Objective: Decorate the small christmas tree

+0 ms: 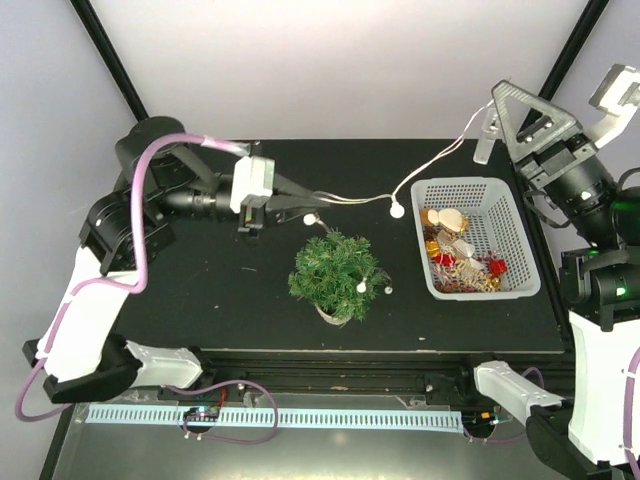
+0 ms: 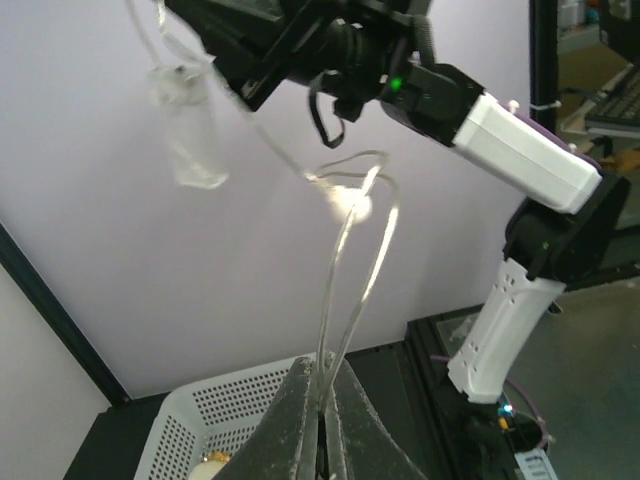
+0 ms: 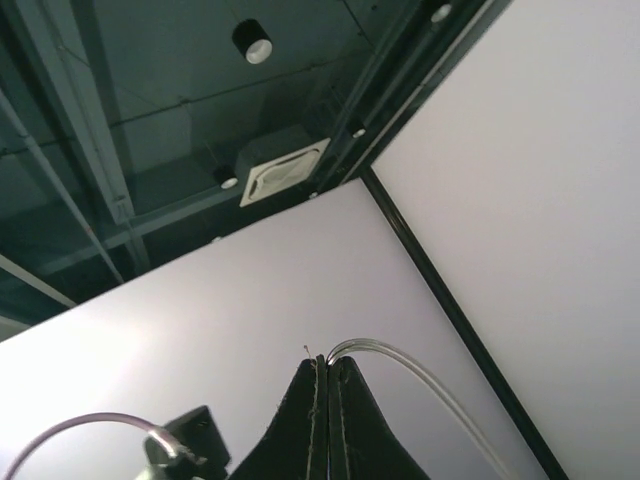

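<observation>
The small christmas tree (image 1: 335,270), bushy dark green on a white base, stands mid-table with white bulbs at its right and far sides. A clear light string (image 1: 432,163) with white bulbs runs from the tree up to both grippers. My left gripper (image 1: 307,204) hovers just behind the tree, shut on two strands of the string (image 2: 352,250); its fingertips (image 2: 300,400) pinch them together. My right gripper (image 1: 493,104) is raised at the back right, pointing up, shut on the string's end (image 3: 420,372). A clear plastic piece (image 2: 190,140) dangles under it.
A white mesh basket (image 1: 505,195) of gold, red and cream ornaments sits right of the tree and shows again in the left wrist view (image 2: 190,425). Black frame posts (image 1: 108,55) rise at the back corners. The table's near edge runs just in front of the tree.
</observation>
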You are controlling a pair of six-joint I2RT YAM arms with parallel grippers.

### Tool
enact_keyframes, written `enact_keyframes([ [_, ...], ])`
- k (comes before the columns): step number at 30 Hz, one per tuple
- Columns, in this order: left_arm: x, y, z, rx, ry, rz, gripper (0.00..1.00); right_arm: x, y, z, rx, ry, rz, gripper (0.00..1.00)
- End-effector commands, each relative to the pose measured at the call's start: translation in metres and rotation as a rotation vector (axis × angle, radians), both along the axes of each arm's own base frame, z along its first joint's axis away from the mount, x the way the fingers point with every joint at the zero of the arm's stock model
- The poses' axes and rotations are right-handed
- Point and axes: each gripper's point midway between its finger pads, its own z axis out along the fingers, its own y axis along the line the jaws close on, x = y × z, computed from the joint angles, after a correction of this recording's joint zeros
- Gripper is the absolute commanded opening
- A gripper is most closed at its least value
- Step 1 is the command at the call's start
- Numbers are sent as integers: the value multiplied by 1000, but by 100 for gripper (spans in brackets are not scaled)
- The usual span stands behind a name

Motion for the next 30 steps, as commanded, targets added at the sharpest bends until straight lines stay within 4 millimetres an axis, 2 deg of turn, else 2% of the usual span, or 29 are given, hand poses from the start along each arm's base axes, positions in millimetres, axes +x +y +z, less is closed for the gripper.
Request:
enact_keyframes([
  [1, -27, 20, -16, 49, -34, -43, 2, 6, 2, -20, -41, 25, -23, 1],
  [5, -38, 31, -25, 71, -52, -47, 1, 9, 2, -35, -63, 42, -36, 1],
  [9, -51, 44, -23, 64, -79, -42, 2, 11, 2, -44, -73, 51, -44, 1],
  [16, -55, 58, -23, 71, -134, 15, 2, 17, 3, -58, -92, 73, -51, 1],
  [20, -55, 66, -10, 46, -179, 65, 1, 20, 5, -67, -101, 88, -47, 1],
  [26, -69, 78, 18, -22, -215, 63, 2, 15, 4, -62, -95, 68, -45, 1],
  [30, -74, 81, 22, -34, -216, 50, 1, 13, 4, -62, -97, 64, -45, 1],
])
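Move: Below the left hand, about 4 cm to its right, 2 cm ahead and some 43 cm down, stands the small christmas tree. From the right hand, the tree lies roughly 18 cm left, 3 cm back and about 55 cm down. The basket of ornaments is about 12 cm right of the right hand, 15 cm ahead and 62 cm down. Both hands already hold the light string, which sags between them. Drawing the pinched light string out to the left and back, the left hand travels about 9 cm level away from above the tree, rolling some 10 degrees. The right hand keeps its pinch on the battery-box end and sinks about 7 cm, drifting slightly forward, quickly at first, then slowing. Both grippers stay shut. ##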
